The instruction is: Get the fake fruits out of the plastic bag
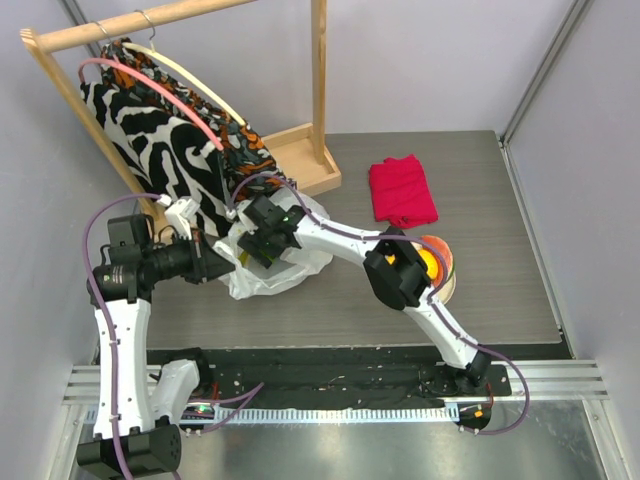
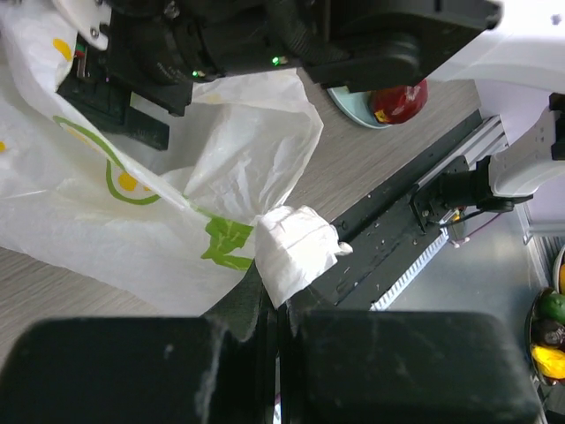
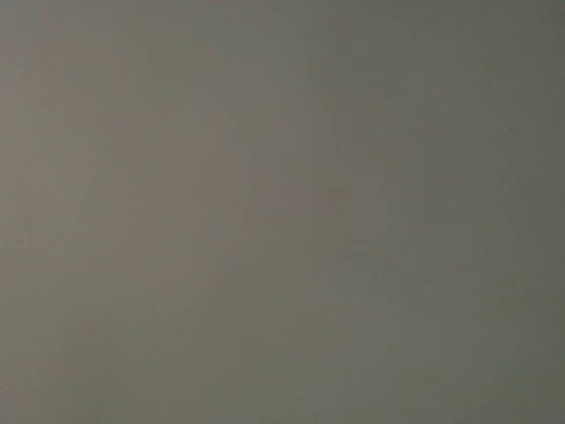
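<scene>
The plastic bag (image 1: 262,277), white and crinkly with green and yellow print, lies left of centre on the table. My left gripper (image 1: 224,266) is shut on a bunched fold of the plastic bag (image 2: 177,221); the pinch shows at the left gripper (image 2: 277,299) in the left wrist view. My right gripper's wrist (image 1: 268,232) hangs over the bag's mouth and its fingers are hidden in the plastic. The right wrist view is plain grey. A dark red apple (image 2: 402,100) rests on a pale plate (image 2: 353,108). Orange and yellow fruits (image 1: 434,256) lie on the plate (image 1: 451,284), partly behind my right arm.
A wooden clothes rack (image 1: 300,165) with a zebra-print garment (image 1: 160,150) stands at the back left, close behind the bag. A folded red cloth (image 1: 402,190) lies at the back right. A black rail (image 1: 330,375) runs along the table's near edge.
</scene>
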`<move>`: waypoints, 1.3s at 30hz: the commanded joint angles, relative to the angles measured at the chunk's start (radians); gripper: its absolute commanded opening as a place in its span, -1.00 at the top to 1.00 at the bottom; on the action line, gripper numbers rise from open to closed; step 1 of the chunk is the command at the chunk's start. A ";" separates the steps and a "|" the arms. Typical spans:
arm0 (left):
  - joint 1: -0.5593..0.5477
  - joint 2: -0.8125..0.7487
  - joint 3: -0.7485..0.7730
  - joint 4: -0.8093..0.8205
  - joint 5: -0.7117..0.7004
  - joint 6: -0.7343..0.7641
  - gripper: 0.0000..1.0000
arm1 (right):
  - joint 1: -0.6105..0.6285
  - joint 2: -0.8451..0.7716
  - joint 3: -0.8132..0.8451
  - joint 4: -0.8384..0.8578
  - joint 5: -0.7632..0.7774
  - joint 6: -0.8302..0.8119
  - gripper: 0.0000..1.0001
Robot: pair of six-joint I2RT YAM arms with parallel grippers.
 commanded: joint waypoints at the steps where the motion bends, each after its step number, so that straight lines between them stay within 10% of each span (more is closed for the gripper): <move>1: 0.008 -0.013 0.016 0.020 0.044 -0.034 1.00 | -0.006 -0.035 0.023 0.021 0.105 -0.130 -0.34; 8: 0.009 -0.003 0.000 0.072 0.057 -0.064 1.00 | -0.012 -0.217 0.044 -0.017 -0.091 -0.176 0.26; 20: 0.009 0.024 -0.012 0.147 0.067 -0.110 1.00 | -0.069 -0.756 -0.326 -0.192 -0.487 -0.347 0.31; 26: 0.008 0.021 -0.009 0.170 0.067 -0.118 1.00 | -0.097 -0.999 -0.626 -0.312 -0.412 -0.519 0.31; 39: 0.009 -0.002 -0.047 0.202 0.070 -0.150 1.00 | -0.658 -1.169 -0.842 -0.553 -0.315 -0.937 0.32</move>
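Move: The green fruit in the plastic bag lies almost between my right fingers, about 1 cm ahead, 1 cm to the right and 1 cm below. A yellow fruit sits level with my right hand, some 4 cm left. From that hand the plate with the fruits already taken out is about 35 cm right, 4 cm back and 4 cm below; the red cloth is some 32 cm right and 16 cm ahead. From my left hand the green fruit is roughly 14 cm ahead, 6 cm right and 21 cm below. I close my right fingers on the green fruit down in the bag, then pull it up steeply by about 25 cm while drawing back and to my right. From there I swing on to the right with it pinched, some 35 cm in all, sinking about 13 cm towards the plate. My left hand keeps its pinch on the bag's corner, easing slightly forward. ##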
